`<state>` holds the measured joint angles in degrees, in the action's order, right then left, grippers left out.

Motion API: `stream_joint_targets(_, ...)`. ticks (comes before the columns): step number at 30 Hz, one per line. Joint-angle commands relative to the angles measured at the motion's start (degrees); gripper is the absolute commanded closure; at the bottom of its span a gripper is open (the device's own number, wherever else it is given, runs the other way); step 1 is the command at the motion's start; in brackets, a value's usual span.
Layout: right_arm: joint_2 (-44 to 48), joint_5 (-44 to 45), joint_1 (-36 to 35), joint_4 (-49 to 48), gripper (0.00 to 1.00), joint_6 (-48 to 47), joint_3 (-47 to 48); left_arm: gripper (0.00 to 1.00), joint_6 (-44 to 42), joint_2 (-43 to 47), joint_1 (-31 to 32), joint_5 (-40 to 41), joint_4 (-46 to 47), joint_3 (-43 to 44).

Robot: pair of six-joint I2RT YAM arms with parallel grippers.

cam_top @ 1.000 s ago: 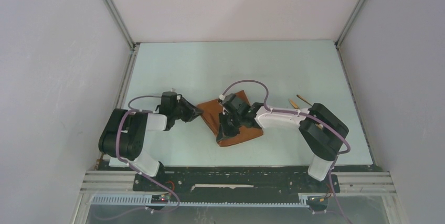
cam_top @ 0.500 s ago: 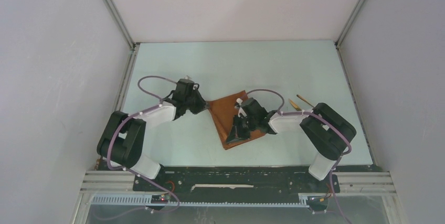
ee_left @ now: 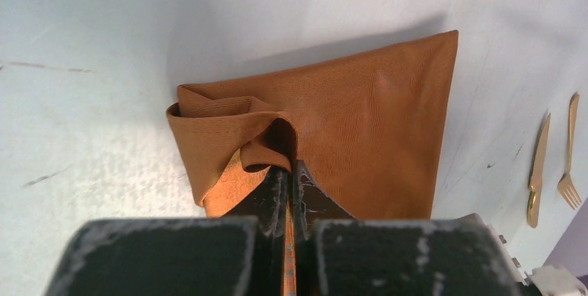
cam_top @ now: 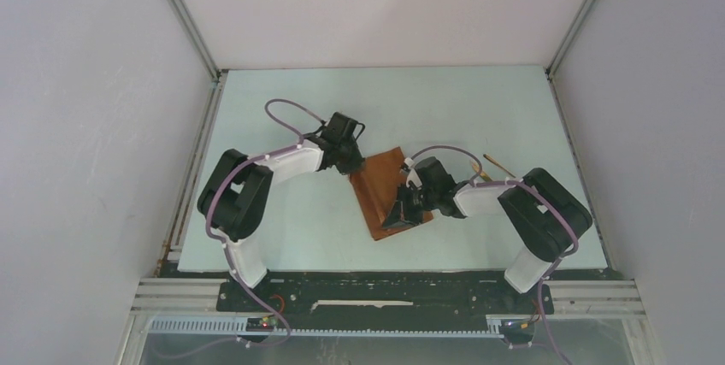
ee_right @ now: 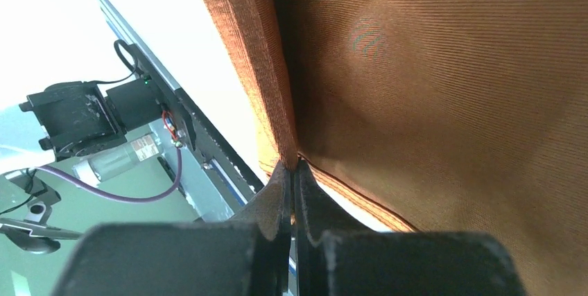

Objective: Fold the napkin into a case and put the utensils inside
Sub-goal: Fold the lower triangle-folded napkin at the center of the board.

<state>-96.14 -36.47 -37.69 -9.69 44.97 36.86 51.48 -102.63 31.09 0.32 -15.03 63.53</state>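
The rust-orange napkin (cam_top: 385,194) lies partly folded in the middle of the table. My left gripper (cam_top: 352,160) is shut on its far-left corner, and the cloth bunches over the fingertips in the left wrist view (ee_left: 347,123). My right gripper (cam_top: 402,214) is shut on the napkin's near-left corner, with the cloth hanging close in front of the right wrist camera (ee_right: 430,88). The two golden utensils (cam_top: 487,166) lie on the table to the right, partly hidden behind the right arm. In the left wrist view a knife (ee_left: 537,171) and a fork (ee_left: 570,154) lie side by side.
White walls enclose the light green table (cam_top: 282,228) on three sides. The black base rail (cam_top: 376,288) runs along the near edge. The right arm's elbow (cam_top: 547,211) stands beside the utensils.
Both grippers have carried the napkin to the right. The left gripper moved right and away from me, drawing its corner over the cloth. The napkin is now narrower.
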Motion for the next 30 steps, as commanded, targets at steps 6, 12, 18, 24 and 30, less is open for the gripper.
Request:
stream_joint_targets(6, 2.80, -0.45, 2.41, 6.77, 1.00, -7.58, -0.58, 1.00, 0.10, -4.65, 1.80, 4.72, -1.89, 9.67)
stream_joint_targets(12, 2.20, -0.44, 2.97, 6.87, 1.00, -8.55, -1.19, 1.00, -0.13, -5.47, 2.92, 5.15, -2.49, 11.59)
stream_joint_targets(18, 2.09, -0.44, 3.33, 6.18, 1.00, -8.54, -2.13, 1.00, -0.86, -5.78, 4.53, 7.02, -3.51, 13.69)
stream_joint_targets(24, 2.41, -0.20, 3.48, 6.47, 1.00, -9.03, -2.53, 1.00, -0.25, -6.56, 4.99, 7.02, -3.52, 14.49)
stream_joint_targets(30, 3.03, 0.67, 3.73, 7.10, 1.00, -9.61, -3.05, 1.00, -0.16, -8.16, 5.32, 6.25, -3.52, 16.34)
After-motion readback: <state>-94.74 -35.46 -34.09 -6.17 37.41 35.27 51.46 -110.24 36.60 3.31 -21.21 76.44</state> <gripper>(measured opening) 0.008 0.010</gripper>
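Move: Both hands already hold the napkin's folded left edge. From the left hand, the napkin's middle lies about 10 cm right and 6 cm back, its far right corner some 12 cm right and 6 cm ahead, both about 3 cm lower. From the right hand, the middle is 8 cm ahead and 1 cm right, the near left corner 4 cm back and 3 cm left, the near right corner 12 cm right and 2 cm ahead, all 1–2 cm below. Keep both grippers shut on the fold and drag the napkin rightwards to straighten it. Bring the left gripper about 5 cm to the right at the far end, in two short pulls with barely any wrist turn. Let the right gripper follow at the near end, only some 3 cm right and sinking about 1 cm. ##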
